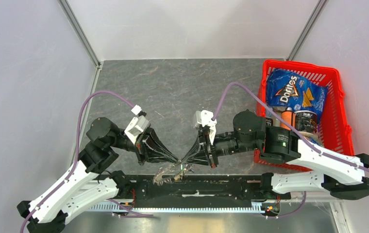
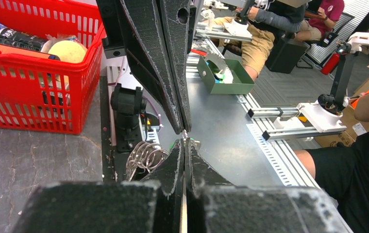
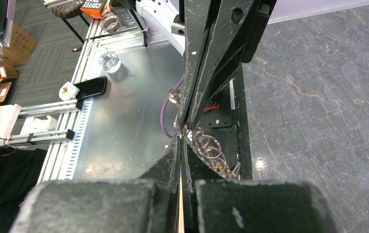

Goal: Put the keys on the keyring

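Observation:
My left gripper (image 1: 176, 161) and right gripper (image 1: 183, 161) meet tip to tip high above the table's near edge, both shut. In the left wrist view the left gripper (image 2: 185, 141) has the bright green head of a key (image 2: 173, 144) showing on either side of its tips. The right gripper (image 2: 185, 130) comes in from the right with a sliver of metal in its tips. The keyring (image 2: 143, 154), a bunch of silver wire loops, trails from the meeting point. It shows beside the right gripper (image 3: 181, 140) as the keyring (image 3: 210, 147), and from above as the keyring (image 1: 164, 173).
A red basket (image 1: 340, 102) stands at the right with a blue Doritos bag (image 1: 294, 92) and cans inside. The black base rail (image 1: 211, 187) runs along the near edge under the grippers. Grey marbled tabletop (image 1: 173, 87) stretches behind the arms.

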Action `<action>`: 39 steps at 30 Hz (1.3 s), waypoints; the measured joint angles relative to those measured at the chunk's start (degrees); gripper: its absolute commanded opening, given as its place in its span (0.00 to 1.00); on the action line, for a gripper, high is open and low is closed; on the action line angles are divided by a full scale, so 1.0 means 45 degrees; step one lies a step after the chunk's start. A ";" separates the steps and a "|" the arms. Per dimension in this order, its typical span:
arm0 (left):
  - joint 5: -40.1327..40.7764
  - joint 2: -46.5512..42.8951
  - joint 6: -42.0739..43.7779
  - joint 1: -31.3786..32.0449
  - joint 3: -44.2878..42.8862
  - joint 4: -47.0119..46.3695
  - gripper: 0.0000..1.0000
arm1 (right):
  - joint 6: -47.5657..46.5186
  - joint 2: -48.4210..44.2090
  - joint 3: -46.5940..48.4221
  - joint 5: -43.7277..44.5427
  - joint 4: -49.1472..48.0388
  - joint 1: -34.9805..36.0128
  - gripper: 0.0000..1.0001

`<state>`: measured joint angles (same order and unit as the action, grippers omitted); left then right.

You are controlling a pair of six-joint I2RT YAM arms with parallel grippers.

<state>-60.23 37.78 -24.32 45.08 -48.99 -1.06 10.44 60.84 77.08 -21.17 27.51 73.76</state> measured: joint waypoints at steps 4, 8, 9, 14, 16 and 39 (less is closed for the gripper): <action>0.0034 0.0000 -0.0005 -0.0005 0.0000 -0.0121 0.02 | 0.0005 -0.0248 -0.0170 0.0019 0.0087 0.0087 0.00; 0.0034 0.0000 -0.0005 -0.0005 0.0000 -0.0180 0.02 | 0.0010 -0.0355 -0.0204 0.0015 0.0092 0.0155 0.00; 0.0034 0.0010 0.0000 -0.0005 0.0000 -0.0180 0.02 | 0.0010 -0.0369 -0.0209 0.0019 0.0092 0.0170 0.00; 0.0039 0.0019 0.0000 -0.0024 0.0000 -0.0180 0.02 | 0.0005 -0.0559 -0.0359 0.0442 0.0146 0.0175 0.00; 0.0039 0.0024 -0.0005 -0.0024 0.0000 -0.0185 0.02 | 0.0005 -0.0724 -0.0481 0.0850 0.0272 0.0175 0.00; 0.0087 0.0005 -0.0005 -0.0024 0.0000 -0.0185 0.02 | 0.1365 -0.1690 -0.3643 0.6057 0.1365 0.0194 0.00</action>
<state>-59.83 37.80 -24.34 44.97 -48.99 -1.89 16.58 53.23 60.69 6.09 33.65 74.63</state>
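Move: The right hand, pinching the green key, is almost tip to tip with the left fingers; the dangling keyring's middle lies about 3 cm to its left, 4 cm below and roughly 1 cm back. From the left hand, which still grips the keyring, that middle is about 4 cm below, 1 cm back and 1 cm to its left, and the green key some 2 cm to its right, level in depth. Right hand backs off the keyring, down about 11 cm, forward and right, turning 30 degrees, still pinching the key. ##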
